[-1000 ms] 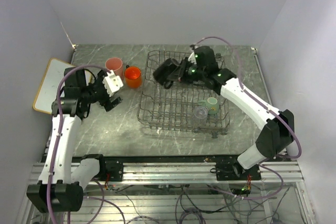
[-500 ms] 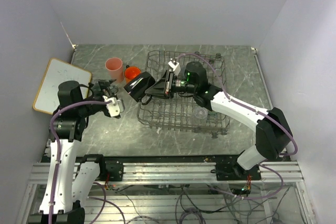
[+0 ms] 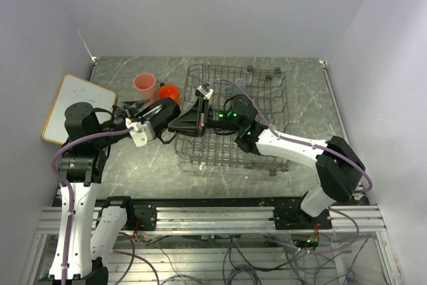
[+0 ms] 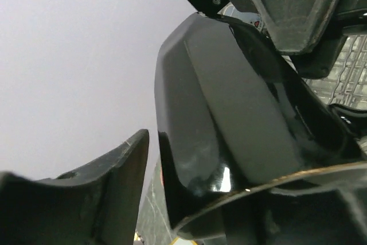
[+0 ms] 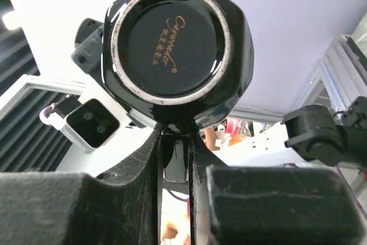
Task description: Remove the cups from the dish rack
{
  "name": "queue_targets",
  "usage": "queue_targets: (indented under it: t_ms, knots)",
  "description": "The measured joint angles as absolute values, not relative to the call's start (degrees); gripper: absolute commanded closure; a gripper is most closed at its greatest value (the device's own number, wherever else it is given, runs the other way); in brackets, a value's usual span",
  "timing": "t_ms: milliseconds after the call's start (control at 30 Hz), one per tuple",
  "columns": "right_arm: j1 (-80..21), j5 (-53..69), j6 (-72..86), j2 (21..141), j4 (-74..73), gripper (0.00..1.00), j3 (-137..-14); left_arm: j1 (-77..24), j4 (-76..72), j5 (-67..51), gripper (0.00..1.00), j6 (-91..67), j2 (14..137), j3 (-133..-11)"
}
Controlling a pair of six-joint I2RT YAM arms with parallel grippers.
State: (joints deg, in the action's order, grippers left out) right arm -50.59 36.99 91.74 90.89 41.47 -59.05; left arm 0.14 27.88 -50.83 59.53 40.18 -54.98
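Note:
A glossy black mug (image 3: pixel 165 112) hangs on its side above the table, left of the dish rack (image 3: pixel 283 119). My right gripper (image 3: pixel 181 123) is shut on its handle, and the right wrist view shows the mug's base (image 5: pixel 172 44) above the closed fingers (image 5: pixel 175 159). My left gripper (image 3: pixel 152 113) stands open astride the mug's wall (image 4: pixel 229 119). One finger (image 4: pixel 109 193) stands a narrow gap away from the wall. A pink tumbler (image 3: pixel 144 84) and an orange mug (image 3: pixel 169 91) stand on the table behind.
A white board with a wooden frame (image 3: pixel 70 101) lies at the table's left edge. A small grey cup (image 3: pixel 241 84) sits at the rack's far side. My right arm stretches across the rack's front half and hides what lies under it.
My right gripper carried the black mug out of the rack and leftward. My left gripper rose to meet it, and its jaws have narrowed astride the mug's wall.

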Motion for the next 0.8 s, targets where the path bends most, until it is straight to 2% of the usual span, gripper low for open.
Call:
queue_targets:
  t_ms: [67, 133, 167, 267, 333, 400, 567, 800]
  knots:
    - [-51.18, 35.97, 93.89, 91.13, 44.16, 1.0, -58.81, 0.14, 27.42, -50.98, 0.78, 58.92, 39.55, -54.96]
    - [-51.31, 35.31, 94.39, 91.13, 45.21, 1.0, -58.65, 0.12, 25.39, -51.62, 0.92, 57.08, 38.83, -54.74]
    - [-51.48, 35.38, 94.32, 91.33, 45.98, 0.9, -58.35, 0.08, 23.94, -51.92, 0.93, 55.55, 38.33, -54.78]
    - [-51.62, 35.57, 93.86, 91.59, 46.33, 0.48, -57.74, 0.05, 22.92, -52.51, 0.93, 52.4, 37.52, -54.81]
    - [-51.51, 34.96, 94.56, 91.57, 45.65, 0.25, -57.78, -0.01, 23.2, -52.03, 0.93, 52.9, 38.02, -55.0]
    - [-51.05, 34.94, 94.32, 91.05, 45.12, 0.16, -57.78, -0.03, 25.65, -51.2, 0.93, 53.04, 39.99, -55.48]
    - [-45.65, 35.31, 90.19, 86.85, 38.83, 0.12, -56.47, -0.34, 30.85, -45.47, 0.93, 51.88, 47.88, -59.22]
    - [-35.27, 29.91, 75.79, 76.42, 15.81, 0.12, -59.81, -2.9, 42.11, -28.03, 0.93, 51.0, 65.21, -64.31]
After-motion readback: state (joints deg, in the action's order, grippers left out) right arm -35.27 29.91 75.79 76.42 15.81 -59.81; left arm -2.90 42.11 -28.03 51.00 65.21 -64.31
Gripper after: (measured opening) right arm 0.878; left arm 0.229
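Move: The black mug hangs between my hands: its middle is about 4 cm right and 2 cm back of my left fingers, which stand open around its rim wall, and about 3 cm left and 4 cm ahead of my right fingers, which hold it by the handle. Some 28 cm below my left hand, the orange mug is roughly 18 cm ahead, the pink cup 21 cm ahead and 7 cm left, and the grey mug 15 cm ahead and 13 cm left. I close my left fingers on the black mug's rim wall, lifting slightly, then carry the mug down some 13 cm while reaching forward and a little left towards the orange mug, tipping the fingers down about 35 degrees and turning counter-clockwise. Once the left grips, my right fingers open off the handle and withdraw right and forward, nearly level, about 13 cm, turning clockwise. ##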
